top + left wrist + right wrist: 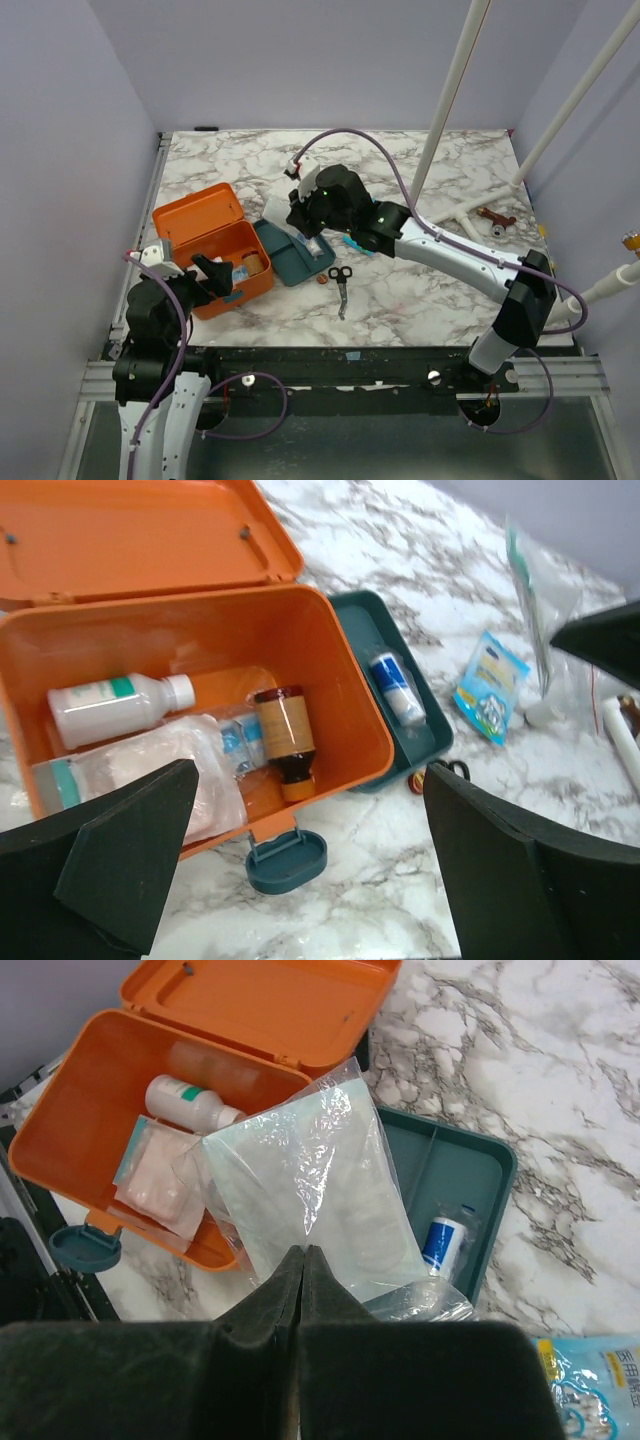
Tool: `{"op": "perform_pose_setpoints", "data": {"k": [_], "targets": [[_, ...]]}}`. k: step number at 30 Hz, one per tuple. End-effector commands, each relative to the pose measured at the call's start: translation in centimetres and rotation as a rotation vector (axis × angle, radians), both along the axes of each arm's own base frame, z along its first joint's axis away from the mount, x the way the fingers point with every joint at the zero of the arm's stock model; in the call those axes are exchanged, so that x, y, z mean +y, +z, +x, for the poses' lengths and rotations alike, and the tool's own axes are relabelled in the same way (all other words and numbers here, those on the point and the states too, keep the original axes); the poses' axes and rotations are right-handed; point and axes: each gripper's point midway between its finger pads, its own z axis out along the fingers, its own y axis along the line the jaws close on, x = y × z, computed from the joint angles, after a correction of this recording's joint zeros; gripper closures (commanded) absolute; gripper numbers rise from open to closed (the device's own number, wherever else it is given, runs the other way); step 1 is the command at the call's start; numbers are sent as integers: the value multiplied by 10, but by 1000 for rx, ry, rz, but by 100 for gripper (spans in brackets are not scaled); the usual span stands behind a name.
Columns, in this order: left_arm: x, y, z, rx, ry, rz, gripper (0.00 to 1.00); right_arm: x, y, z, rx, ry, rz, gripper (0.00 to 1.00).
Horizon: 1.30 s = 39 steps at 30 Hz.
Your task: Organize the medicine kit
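The orange medicine kit lies open at the left with its lid tipped back. Inside it are a white bottle, a brown bottle and a pinkish pouch. My left gripper is open just in front of the kit, over its teal latch, holding nothing. Above the teal tray hangs a clear plastic bag with a pale green sheet inside. My right gripper is shut on its edge.
A blue-and-white roll lies in the tray. To the right of the tray lie a blue packet, black scissors and a small red piece. White pipes and a brown tool stand at the back right.
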Motion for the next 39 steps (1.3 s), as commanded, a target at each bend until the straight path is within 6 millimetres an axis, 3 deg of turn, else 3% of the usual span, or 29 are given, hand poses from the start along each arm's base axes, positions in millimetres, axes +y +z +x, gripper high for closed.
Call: {"op": "perform_pose_setpoints", "data": {"k": [1, 10, 20, 25, 32, 35, 39], "targets": [[37, 21, -13, -116, 222, -14, 2, 37, 5, -31, -37, 166, 12, 99], [51, 25, -22, -145, 315, -42, 1, 101, -25, -66, -89, 374, -28, 99], [73, 21, -29, -139, 466, -87, 1, 140, -76, -63, -78, 487, -123, 99], [76, 22, -32, -147, 490, -98, 1, 142, -110, -57, -63, 503, -214, 99], [74, 22, -32, -153, 478, -99, 2, 122, -145, -53, -90, 524, -346, 99], [73, 23, -31, -155, 470, -98, 1, 119, -142, -52, -94, 511, -358, 85], [71, 23, -30, -156, 456, -96, 1, 120, -119, -50, -104, 481, -318, 66]]}}
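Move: Inside the orange box is where the white packet pinched in the right hand is headed: its middle lies about 18 cm to that hand's left, 2 cm back and 18 cm below. The brown bottle in the box is 10 cm left, level fore and aft. The teal tray sits some 5 cm ahead, right below; the open lid 13 cm ahead and 24 cm left. From the left hand the box is about 9 cm ahead, 3 cm left, 15 cm below. Swinging left and a little back, the right hand carries the packet some 14 cm over the tray's near side to the box, sinking ever more steeply, about 13 cm in all, while turning some 30 degrees counter-clockwise; at the bottom its fingers part by about a quarter. The empty, open left hand clears off 7 cm left and slightly back, turning counter-clockwise. ##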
